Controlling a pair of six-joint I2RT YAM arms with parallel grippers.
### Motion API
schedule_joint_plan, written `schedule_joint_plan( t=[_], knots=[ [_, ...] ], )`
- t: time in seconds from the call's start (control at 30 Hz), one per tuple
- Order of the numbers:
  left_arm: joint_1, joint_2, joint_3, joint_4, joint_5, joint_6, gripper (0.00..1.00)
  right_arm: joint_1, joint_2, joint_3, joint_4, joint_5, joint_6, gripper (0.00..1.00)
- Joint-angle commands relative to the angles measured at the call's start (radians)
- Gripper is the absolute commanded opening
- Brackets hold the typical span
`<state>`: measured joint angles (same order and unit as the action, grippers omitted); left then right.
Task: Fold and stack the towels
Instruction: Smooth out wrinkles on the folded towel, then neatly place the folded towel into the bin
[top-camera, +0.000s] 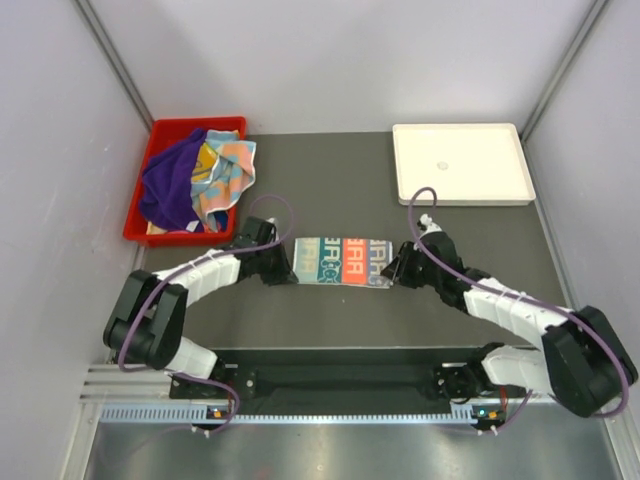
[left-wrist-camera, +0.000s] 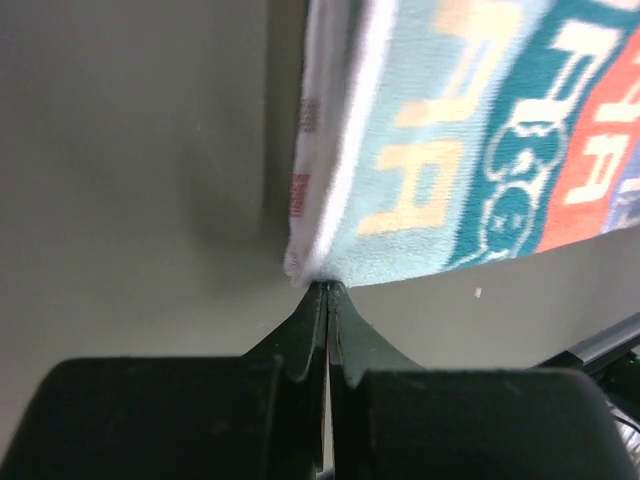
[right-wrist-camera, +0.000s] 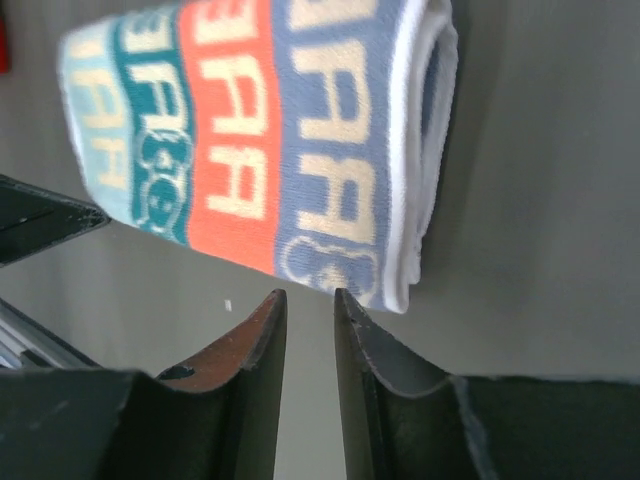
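Observation:
A teal, orange and blue lettered towel (top-camera: 343, 261) lies folded into a strip mid-table. My left gripper (top-camera: 290, 268) is at its left end. In the left wrist view the jaws are shut, with the left gripper's tips (left-wrist-camera: 328, 286) against the towel's (left-wrist-camera: 470, 150) near corner; no cloth shows between them. My right gripper (top-camera: 393, 272) is at its right end. In the right wrist view it (right-wrist-camera: 308, 293) is slightly open and empty, just short of the towel's (right-wrist-camera: 250, 130) near edge. A purple towel (top-camera: 172, 185) and a multicoloured towel (top-camera: 225, 170) lie bunched in the bin.
A red plastic bin (top-camera: 160, 135) stands at the back left. A white shallow tray (top-camera: 462, 190) stands at the back right. Grey walls close in both sides. A black rail runs along the near table edge (top-camera: 330, 380).

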<state>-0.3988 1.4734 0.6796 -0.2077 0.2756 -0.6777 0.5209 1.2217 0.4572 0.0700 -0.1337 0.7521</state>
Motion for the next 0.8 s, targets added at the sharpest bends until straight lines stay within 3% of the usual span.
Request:
schedule_joint_plan(
  t=[0.0, 0.2, 0.53, 0.77],
  knots=[
    [0.003, -0.07, 0.133, -0.079, -0.024, 0.041, 0.0, -0.002, -0.096, 0.106, -0.102, 0.063, -0.039, 0.27],
    [0.0, -0.101, 0.23, -0.108, 0.04, 0.038, 0.04, -0.065, -0.097, 0.153, -0.185, 0.085, -0.12, 0.38],
    [-0.224, 0.192, 0.366, 0.112, 0.059, -0.068, 0.03, -0.111, 0.08, 0.167, -0.078, 0.048, -0.177, 0.51],
    [-0.298, 0.347, 0.397, 0.203, 0.048, -0.106, 0.01, -0.105, 0.17, 0.123, 0.051, -0.024, -0.139, 0.59]
  ],
)
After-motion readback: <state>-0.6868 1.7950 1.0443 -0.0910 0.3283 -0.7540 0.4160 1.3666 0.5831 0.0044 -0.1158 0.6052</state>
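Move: The folded towel's middle lies about 13 cm right of the left hand and 4 cm ahead, some 2 cm lower; this hand is at its near left corner. From the right hand, the same middle is roughly 11 cm left, 3 cm ahead and 4 cm down. The red bin stands about 26 cm left of the left hand and 24 cm farther out; the white tray is some 20 cm right of the right hand and 28 cm ahead. Up about 10 cm and slightly forward, the left hand comes off the towel's near left corner with shut fingers, then sweeps right some 15 cm and sinks towards the red stripe by the near edge, turning clockwise. The right hand hops up and forward, then lowers beside the towel's right edge, shifting right about 3 cm overall, its fingers spreading. ##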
